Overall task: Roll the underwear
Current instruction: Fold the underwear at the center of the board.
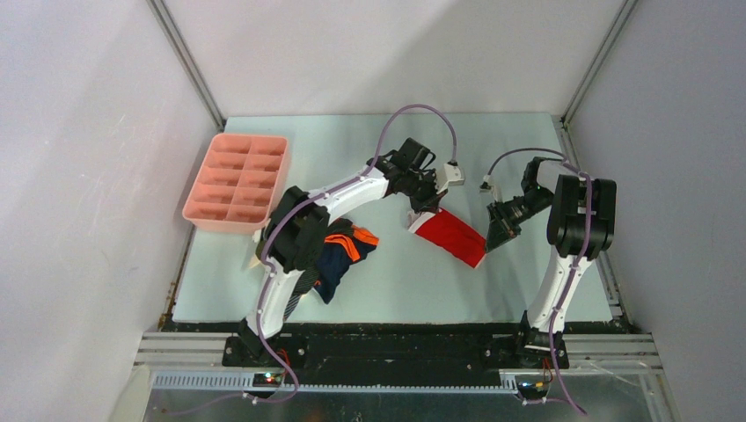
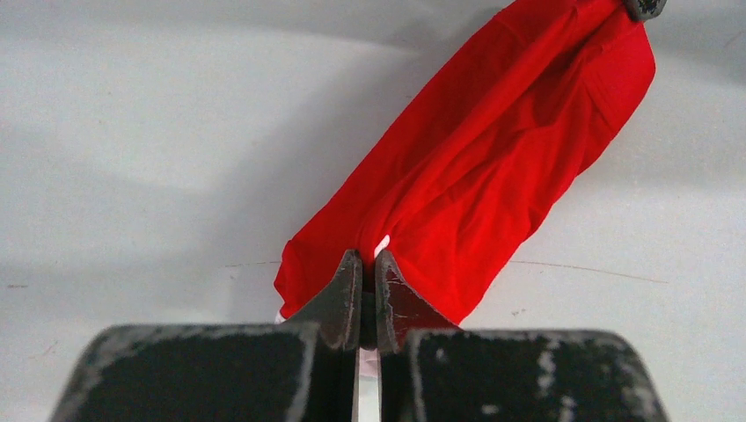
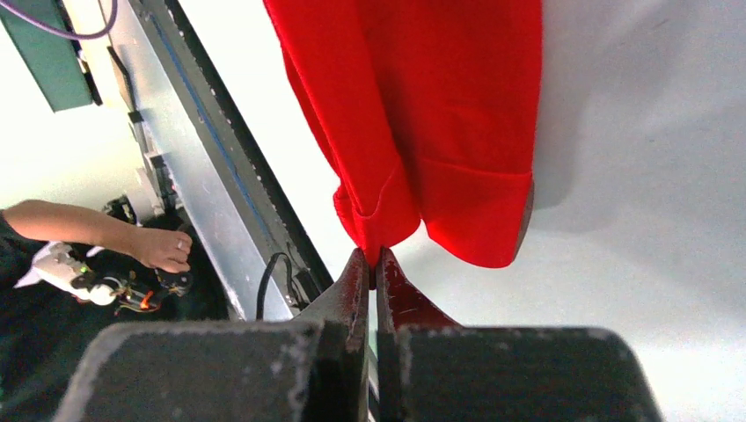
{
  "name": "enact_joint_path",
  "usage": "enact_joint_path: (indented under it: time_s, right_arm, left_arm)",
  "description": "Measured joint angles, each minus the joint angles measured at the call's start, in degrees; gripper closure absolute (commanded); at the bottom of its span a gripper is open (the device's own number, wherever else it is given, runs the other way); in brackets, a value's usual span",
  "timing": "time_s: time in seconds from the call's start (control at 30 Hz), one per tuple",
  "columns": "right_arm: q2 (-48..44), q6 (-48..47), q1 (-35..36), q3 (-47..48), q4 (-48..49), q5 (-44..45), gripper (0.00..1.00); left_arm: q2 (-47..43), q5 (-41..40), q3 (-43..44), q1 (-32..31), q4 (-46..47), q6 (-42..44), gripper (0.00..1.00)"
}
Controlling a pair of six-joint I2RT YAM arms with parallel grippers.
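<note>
Red underwear with a white band (image 1: 450,235) is stretched out at the table's middle, held by both grippers. My left gripper (image 1: 425,211) is shut on its far-left end; in the left wrist view (image 2: 369,259) the cloth (image 2: 475,167) runs away from the jaws. My right gripper (image 1: 489,237) is shut on its right end; in the right wrist view (image 3: 373,258) the fingers pinch a fold of the red cloth (image 3: 422,105). A pile of other underwear, navy with orange bands (image 1: 345,251), lies under the left arm at the left.
A pink compartment tray (image 1: 237,180) stands at the back left of the pale mat (image 1: 396,290). A black rail runs along the near edge (image 1: 396,343). A person's hand (image 3: 158,249) shows beyond the table's edge in the right wrist view.
</note>
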Motion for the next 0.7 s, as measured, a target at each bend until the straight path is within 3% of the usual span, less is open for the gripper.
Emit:
enact_joint_path:
  time_s: [0.5, 0.7]
  right_arm:
    - [6.67, 7.26, -0.31, 12.02, -2.60, -2.78, 0.96]
    - [8.11, 8.61, -0.28, 16.44, -4.24, -3.65, 1.00]
  left_arm:
    - [2.23, -9.38, 2.49, 0.37, -0.07, -7.41, 1.00]
    - [2.34, -10.86, 2.49, 0.92, -0.07, -9.31, 1.00]
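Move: The red underwear already hangs as a folded strip between both grippers. From the left gripper its middle is roughly 5 cm to the right, 6 cm back and 4 cm below; from the right gripper it is some 10 cm to the left, 3 cm ahead and 3 cm below. The navy-and-orange garment on the pile lies about 22 cm to the left of the left gripper, 12 cm back and 7 cm down. Swing the right end of the held underwear outward: carry the right gripper about 6 cm forward, rising slightly. Meanwhile take the left gripper about 3 cm forward with some left and down, turning it roughly 15 degrees counter-clockwise. Keep both grippers shut on the cloth. ##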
